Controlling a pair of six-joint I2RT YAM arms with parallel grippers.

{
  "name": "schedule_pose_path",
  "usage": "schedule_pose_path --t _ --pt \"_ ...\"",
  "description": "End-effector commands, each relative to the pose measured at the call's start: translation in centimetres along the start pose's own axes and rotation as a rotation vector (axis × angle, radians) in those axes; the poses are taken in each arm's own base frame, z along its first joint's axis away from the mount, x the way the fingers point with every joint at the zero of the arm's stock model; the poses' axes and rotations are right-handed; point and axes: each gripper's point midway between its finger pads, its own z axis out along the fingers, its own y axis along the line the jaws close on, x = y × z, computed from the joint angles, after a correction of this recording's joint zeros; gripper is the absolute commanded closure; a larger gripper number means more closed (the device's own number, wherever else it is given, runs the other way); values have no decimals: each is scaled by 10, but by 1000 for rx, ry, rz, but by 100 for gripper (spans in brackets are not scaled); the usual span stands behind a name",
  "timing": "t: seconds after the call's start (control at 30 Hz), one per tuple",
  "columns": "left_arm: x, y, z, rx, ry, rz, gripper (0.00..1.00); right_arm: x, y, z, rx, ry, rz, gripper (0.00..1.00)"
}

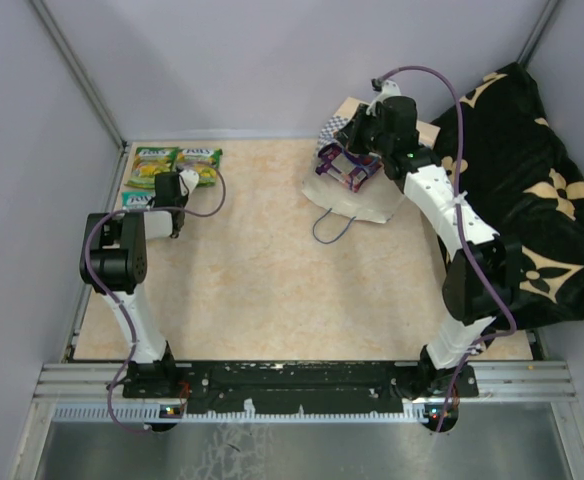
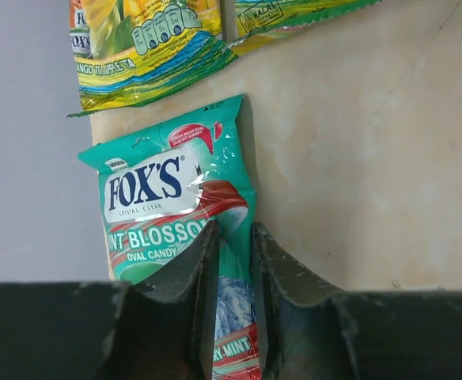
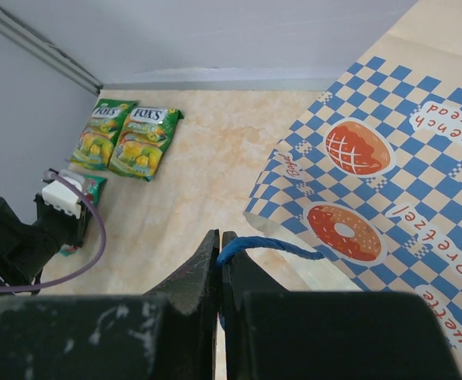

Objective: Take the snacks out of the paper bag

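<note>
A teal FOX'S pouch lies flat on the table at the far left. My left gripper hovers over its lower half, open by a narrow gap, and the wrapper shows between the fingers. Two green-yellow pouches lie side by side just beyond it. The paper bag, checkered blue and white with baked-goods prints, lies at the back right. My right gripper is shut on the bag's blue cord handle, beside the bag's mouth.
A black cloth with tan flowers is heaped along the right side behind the right arm. The grey wall runs close along the left of the pouches. A second blue cord loop hangs from the bag onto the table.
</note>
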Motion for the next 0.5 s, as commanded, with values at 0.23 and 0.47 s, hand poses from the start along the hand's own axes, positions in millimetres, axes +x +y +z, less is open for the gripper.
schedule_pose_path --t 0.23,0.47 --pt "27 -6 -13 20 40 97 73 -44 20 -5 -59 -116 -44 100" --pt "-6 24 -51 -136 21 76 0 -44 19 -1 -56 -111 -42 100"
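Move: The mint bag lies almost flat with its right edge already between the left gripper's fingers, its middle about 4 cm to the left, 1 cm back and 1 cm lower. The left yellow bag is some 11 cm ahead and 2 cm left, the right yellow bag about 11 cm ahead and 10 cm right, both roughly 2 cm lower. From the right hand the mint bag lies about 52 cm left, 1 cm back and 28 cm below. Let go of the mint bag: with the left fingers still on its right edge, ease the gripper down a touch and draw it back about 2 cm, rolling it some 5 degrees so its left side rises. Then spread the fingers nearly fully and lift about 2 cm from the lowest point, so they come free of the edge. ##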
